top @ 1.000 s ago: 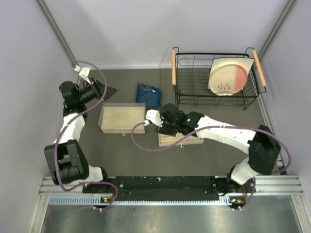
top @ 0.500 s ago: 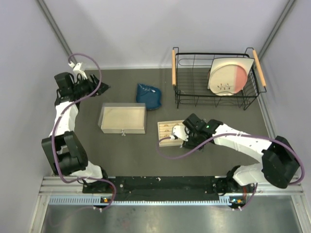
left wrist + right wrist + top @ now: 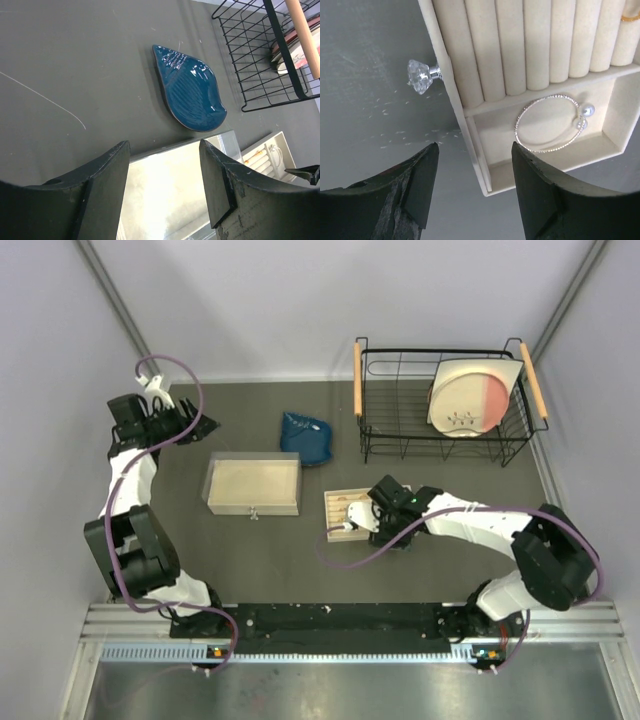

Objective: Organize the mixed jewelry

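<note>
A pale slotted tray (image 3: 345, 508) lies right of centre on the dark mat, partly under my right arm. In the right wrist view its padded rolls (image 3: 520, 45) fill the top, and a thin silver hoop (image 3: 547, 124) with two pearls lies in the tray's end compartment. A small gold ring (image 3: 631, 17) peeks in at the top right among the rolls. My right gripper (image 3: 475, 165) (image 3: 385, 530) hangs open just above the tray's near corner, holding nothing. Far off at the back left, my left gripper (image 3: 200, 425) (image 3: 165, 155) is also open and empty.
A clear acrylic box (image 3: 252, 483) (image 3: 170, 190) sits left of the tray. Behind it lies a blue dish (image 3: 305, 437) (image 3: 192, 90). A black wire rack (image 3: 445, 405) holding a plate (image 3: 470, 395) stands at the back right. The tray has a crystal knob (image 3: 420, 75).
My right gripper has swung from beside the acrylic box back to the right, and now sits over the tray's near edge. The left arm has pulled back toward the left wall.
</note>
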`<state>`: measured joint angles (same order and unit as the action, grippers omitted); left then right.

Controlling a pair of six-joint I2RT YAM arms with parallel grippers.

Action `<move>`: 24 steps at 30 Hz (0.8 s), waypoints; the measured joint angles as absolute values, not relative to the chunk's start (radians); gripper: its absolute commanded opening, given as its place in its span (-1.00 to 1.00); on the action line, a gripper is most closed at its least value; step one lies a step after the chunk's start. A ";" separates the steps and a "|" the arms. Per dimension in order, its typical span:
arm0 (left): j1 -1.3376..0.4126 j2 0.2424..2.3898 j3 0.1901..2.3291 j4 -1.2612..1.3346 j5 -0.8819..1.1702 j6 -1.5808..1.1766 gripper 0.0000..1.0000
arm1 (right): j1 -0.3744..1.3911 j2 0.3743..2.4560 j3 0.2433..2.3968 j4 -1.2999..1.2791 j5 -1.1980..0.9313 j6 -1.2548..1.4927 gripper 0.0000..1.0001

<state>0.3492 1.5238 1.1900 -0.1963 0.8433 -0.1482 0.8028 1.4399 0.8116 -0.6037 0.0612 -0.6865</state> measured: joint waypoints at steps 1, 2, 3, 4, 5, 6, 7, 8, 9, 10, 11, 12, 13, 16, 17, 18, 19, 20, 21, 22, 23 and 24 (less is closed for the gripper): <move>0.352 1.528 1.190 -0.197 0.844 -0.146 0.25 | 0.803 1.448 0.812 -0.598 0.059 -0.689 0.16; 0.354 1.531 1.192 -0.197 0.843 -0.145 0.26 | 0.803 1.456 0.812 -0.592 0.056 -0.690 0.15; 0.356 1.536 1.192 -0.196 0.843 -0.143 0.26 | 0.803 1.464 0.812 -0.588 0.053 -0.690 0.12; 0.357 1.541 1.192 -0.198 0.843 -0.142 0.26 | 0.803 1.472 0.812 -0.583 0.050 -0.690 0.07; 0.358 1.544 1.192 -0.197 0.843 -0.140 0.26 | 0.803 1.480 0.812 -0.581 0.047 -0.690 0.04; 0.360 1.548 1.192 -0.198 0.843 -0.138 0.25 | 0.803 1.488 0.812 -0.578 0.043 -0.690 0.01; 0.361 1.554 1.192 -0.201 0.843 -0.136 0.25 | 0.803 1.497 0.813 -0.574 0.038 -0.689 -0.07; 0.363 1.557 1.192 -0.203 0.843 -0.135 0.25 | 0.803 1.503 0.814 -0.572 0.035 -0.689 -0.13; 0.365 1.561 1.192 -0.203 0.843 -0.134 0.25 | 0.803 1.509 0.820 -0.574 0.032 -0.688 -0.18; 0.366 1.565 1.192 -0.204 0.843 -0.132 0.25 | 0.803 1.513 0.821 -0.571 0.027 -0.687 -0.30; 0.368 1.567 1.192 -0.204 0.843 -0.131 0.25 | 0.803 1.518 0.825 -0.575 0.020 -0.686 -0.38; 0.369 1.569 1.192 -0.204 0.843 -0.129 0.25 | 0.803 1.521 0.827 -0.575 0.014 -0.685 -0.48; 0.371 1.571 1.192 -0.204 0.843 -0.128 0.25 | 0.803 1.523 0.829 -0.575 0.009 -0.684 -0.65; 0.376 1.578 1.192 -0.204 0.843 -0.126 0.25 | 0.802 1.533 0.839 -0.569 0.012 -0.681 -1.00; 0.376 1.580 1.192 -0.204 0.843 -0.126 0.25 | 0.803 1.534 0.840 -0.566 0.009 -0.681 -1.00; 0.377 1.582 1.192 -0.204 0.842 -0.125 0.25 | 0.803 1.535 0.840 -0.562 0.006 -0.683 -1.00; 0.377 1.586 1.192 -0.205 0.843 -0.125 0.25 | 0.803 1.535 0.841 -0.558 0.006 -0.679 -1.00; 0.377 1.588 1.192 -0.204 0.842 -0.125 0.24 | 0.803 1.535 0.841 -0.558 0.002 -0.677 -1.00; 0.378 1.594 1.192 -0.204 0.842 -0.125 0.24 | 0.803 1.535 0.841 -0.558 0.002 -0.677 -1.00; 0.378 1.599 1.192 -0.204 0.837 -0.125 0.24 | 0.804 1.534 0.841 -0.560 0.002 -0.677 -1.00; 0.378 1.605 1.192 -0.204 0.830 -0.125 0.24 | 0.804 1.534 0.842 -0.563 0.001 -0.677 -1.00; 0.378 1.612 1.192 -0.204 0.817 -0.125 0.25 | 0.805 1.533 0.846 -0.569 -0.003 -0.677 -1.00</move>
<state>0.3782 1.6115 1.1915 -0.2043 0.8169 -0.1246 0.8047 1.5330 0.8459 -0.5694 -0.0032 -0.6765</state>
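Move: Just under the right hand and some 2 cm to its left is the jewelry tray's near wall, the stretch between crystal knob and right corner, with its middle about 2 cm lower. The knob is roughly 7 cm left and 3 cm nearer the base. Inside the tray, the pearl bracelet lies about 6 cm ahead and 2 cm left. From the left hand that wall stretch lies roughly 42 cm right, 20 cm back and 21 cm below. Sinking about 1.5 cm while easing some 2 cm to its left, the right hand settles over the tray's near wall, stays nearly upright, and shuts its wide-open fingers to pinch that thin wall between knob and right corner. The left hand, empty and still open, comes down about 3.5 cm and drifts 2 cm left, well clear of the tray. ##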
